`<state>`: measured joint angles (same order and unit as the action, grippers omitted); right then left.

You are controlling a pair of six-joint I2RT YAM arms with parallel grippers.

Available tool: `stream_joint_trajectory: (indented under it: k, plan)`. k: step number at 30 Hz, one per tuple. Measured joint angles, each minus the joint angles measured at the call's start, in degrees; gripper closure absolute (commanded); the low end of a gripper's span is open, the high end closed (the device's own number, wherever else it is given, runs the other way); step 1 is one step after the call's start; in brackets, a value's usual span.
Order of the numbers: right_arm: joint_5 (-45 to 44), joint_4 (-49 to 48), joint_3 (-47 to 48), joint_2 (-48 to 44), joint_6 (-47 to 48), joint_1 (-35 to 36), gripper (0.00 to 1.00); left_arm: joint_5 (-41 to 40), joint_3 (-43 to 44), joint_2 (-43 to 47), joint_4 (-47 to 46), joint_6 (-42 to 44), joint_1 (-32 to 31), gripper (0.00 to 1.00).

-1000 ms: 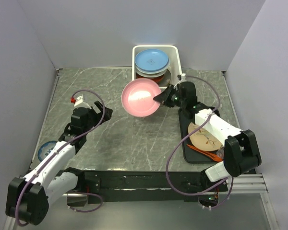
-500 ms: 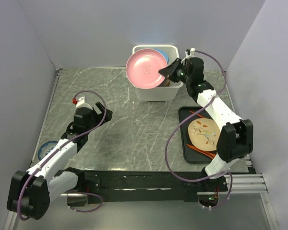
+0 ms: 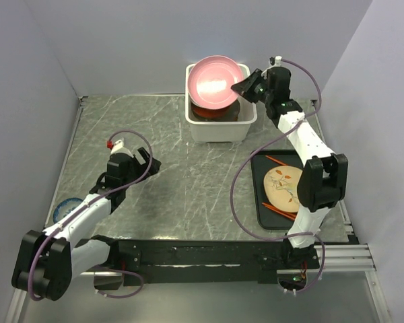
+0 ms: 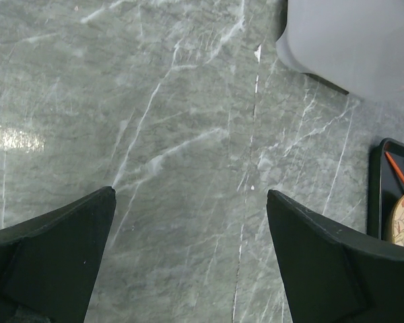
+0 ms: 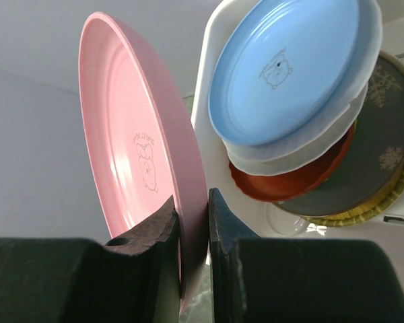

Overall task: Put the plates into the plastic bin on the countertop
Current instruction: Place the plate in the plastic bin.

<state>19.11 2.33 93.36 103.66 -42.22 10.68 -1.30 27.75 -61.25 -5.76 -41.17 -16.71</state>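
My right gripper (image 3: 245, 85) is shut on the rim of a pink plate (image 3: 215, 81), which it holds tilted over the white plastic bin (image 3: 222, 130) at the back of the countertop (image 3: 188, 185). In the right wrist view the fingers pinch the pink plate (image 5: 138, 155) on edge. Beside it, stacked plates lie in the bin (image 5: 205, 87): pale blue (image 5: 289, 67) on top, then white, red-brown and grey patterned. My left gripper (image 4: 190, 192) is open over bare marble at the left (image 3: 147, 163). A cream plate (image 3: 286, 187) lies on the black tray. A blue-grey plate (image 3: 66, 209) lies at the left edge.
The black tray (image 3: 261, 202) at the right also carries orange sticks (image 3: 277, 162). Grey walls close in the back and both sides. In the left wrist view the bin's corner (image 4: 350, 40) is at the top right and the tray (image 4: 379, 182) at the right edge.
My right arm has carried the pink plate from in front of the bin up and back, and it now hangs over the bin. The left arm has shifted slightly.
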Motion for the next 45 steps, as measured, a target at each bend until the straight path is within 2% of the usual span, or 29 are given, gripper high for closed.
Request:
stream_joint_trajectory:
  k: [8,20,32,45]
  plan:
    - [0.02,0.76,2.56,2.86,-0.37,-0.39,1.00,-0.09,-0.44,0.35,0.57,0.11,0.00,0.01]
    - [0.90,1.86,10.32,12.68,-1.44,-2.16,1.00,-1.57,-0.42,-2.62,0.81,1.57,0.00,0.01]
    - [1.07,4.33,21.09,18.16,-1.42,-2.82,1.00,-1.64,-0.26,-5.75,0.81,1.81,0.00,0.01]
    - [0.94,5.42,24.09,22.49,-1.86,-2.91,1.00,-2.03,0.74,-6.51,0.85,2.82,0.00,0.01]
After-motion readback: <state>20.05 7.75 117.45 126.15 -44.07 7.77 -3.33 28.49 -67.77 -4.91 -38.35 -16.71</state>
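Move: The blue plate on top of the stack in the plastic bin, over which the held pink plate goes, lies about 14 cm ahead of the right hand, 7 cm to its left and roughly 11 cm below. The dark snowflake plate lies deeper in the bin, some 10 cm ahead, 3 cm left and 21 cm below the right hand. From the left hand the blue plate is about 29 cm ahead, 21 cm to the right and 5 cm higher. The pink plate, still pinched by its right-hand rim, is carried forward about 9 cm over the bin and the blue plate by the right hand, sinking on the way, rising a couple of centimetres, then sinking again to end 5 cm lower. The fingers keep their hold and the wrist tips down slightly. The open left hand sinks some 3.5 cm over bare counter. ##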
